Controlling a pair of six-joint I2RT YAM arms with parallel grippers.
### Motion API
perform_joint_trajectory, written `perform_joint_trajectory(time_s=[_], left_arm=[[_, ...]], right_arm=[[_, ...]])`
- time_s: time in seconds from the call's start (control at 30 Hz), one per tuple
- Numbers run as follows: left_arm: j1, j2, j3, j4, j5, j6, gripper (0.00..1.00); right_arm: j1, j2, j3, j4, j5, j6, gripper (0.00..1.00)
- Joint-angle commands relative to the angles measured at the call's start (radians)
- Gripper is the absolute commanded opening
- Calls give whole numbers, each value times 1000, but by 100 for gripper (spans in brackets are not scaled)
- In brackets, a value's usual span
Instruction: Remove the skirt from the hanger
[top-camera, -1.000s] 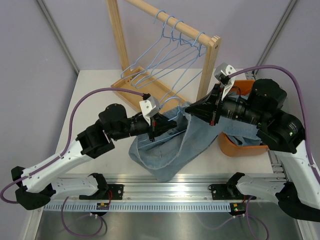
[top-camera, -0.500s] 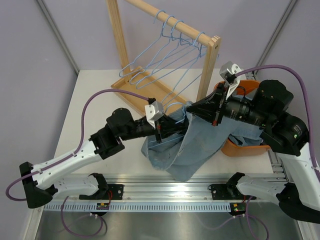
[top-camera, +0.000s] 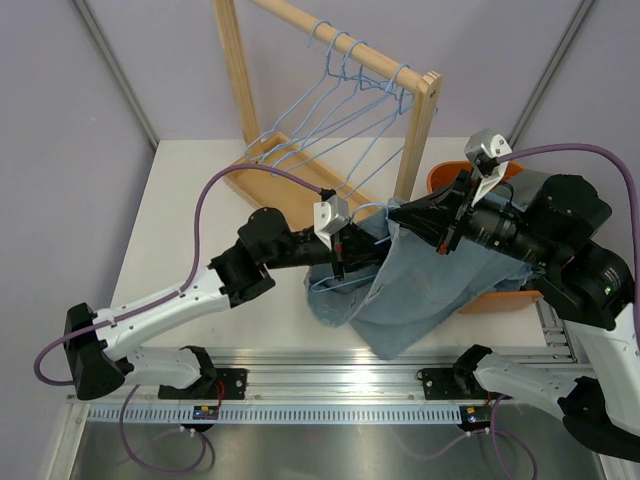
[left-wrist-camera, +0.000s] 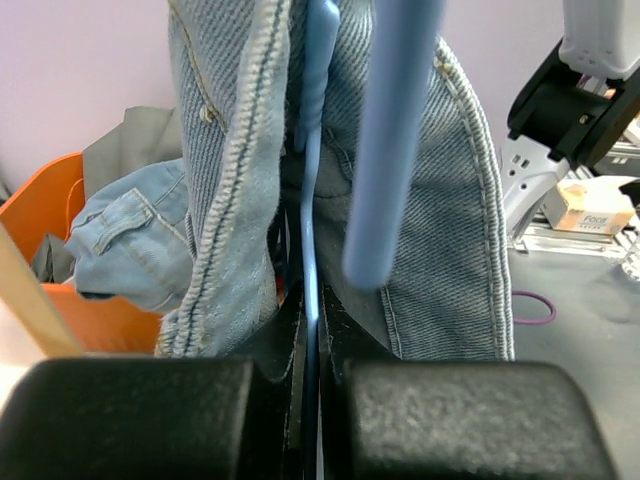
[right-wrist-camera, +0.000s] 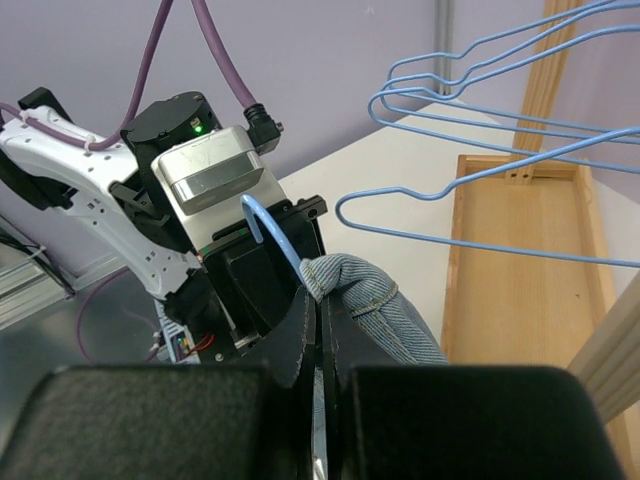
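The denim skirt (top-camera: 420, 290) hangs between the two grippers, above the table's near right part. My right gripper (top-camera: 397, 214) is shut on the skirt's waistband (right-wrist-camera: 350, 280). My left gripper (top-camera: 350, 262) faces it from the left and is shut on the thin wire of the blue hanger (left-wrist-camera: 309, 250). The hanger's wire (top-camera: 338, 284) shows below the left gripper, and its hook (right-wrist-camera: 270, 230) sticks up beside the pinched waistband. In the left wrist view the skirt (left-wrist-camera: 445, 220) drapes on both sides of the wire, right in front of the left gripper (left-wrist-camera: 310, 292). The right gripper (right-wrist-camera: 322, 300) nearly touches the left gripper's body.
A wooden rack (top-camera: 418, 140) with several blue hangers (top-camera: 340, 110) stands at the back middle, its base tray (right-wrist-camera: 520, 260) on the table. An orange bin (top-camera: 447, 178) holding other clothes (left-wrist-camera: 130, 240) sits at the right, under the right arm.
Both arms have carried the skirt and hanger to the right, toward the orange bin. The skirt's hem has shifted right across the table.
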Motion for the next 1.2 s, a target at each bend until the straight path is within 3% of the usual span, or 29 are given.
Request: perform_joint_trajectory(time_s=[0.0, 0.2, 0.7, 1.17], left_arm=[[-18, 19, 88, 123, 40, -6, 0], [-21, 11, 155, 42, 23, 38, 0], [-21, -130, 136, -166, -65, 68, 0], [-9, -371, 80, -616, -244, 205, 0]], right_arm=[[-4, -6, -18, 69, -2, -43, 0], [-7, -66, -153, 47, -18, -66, 0], [-154, -83, -214, -7, 11, -156, 0], [-231, -87, -228, -52, 12, -234, 0]])
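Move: The left hand holds the hanger. The skirt around it has its middle about 6 cm to that hand's right, 2 cm back and 9 cm below. The right hand pinches the skirt's top edge, so the cloth's middle hangs about 18 cm below it, 4 cm right and 3 cm back. From this hand the rack's near post stands some 14 cm ahead and 8 cm right, the orange basket roughly 18 cm ahead, 26 cm right and 42 cm down. The right hand keeps its pinch on the skirt's edge and carries it down about 7 cm, and also forward and to the right, towards the rack's near post and the basket, turning slightly clockwise. The left hand, still gripping the hanger below its hook, barely shifts at first, then draws it left and away from the right hand by about 10 cm, faster towards the end and slightly back, turning some 10 degrees counter-clockwise to slide the hanger out of the skirt. ##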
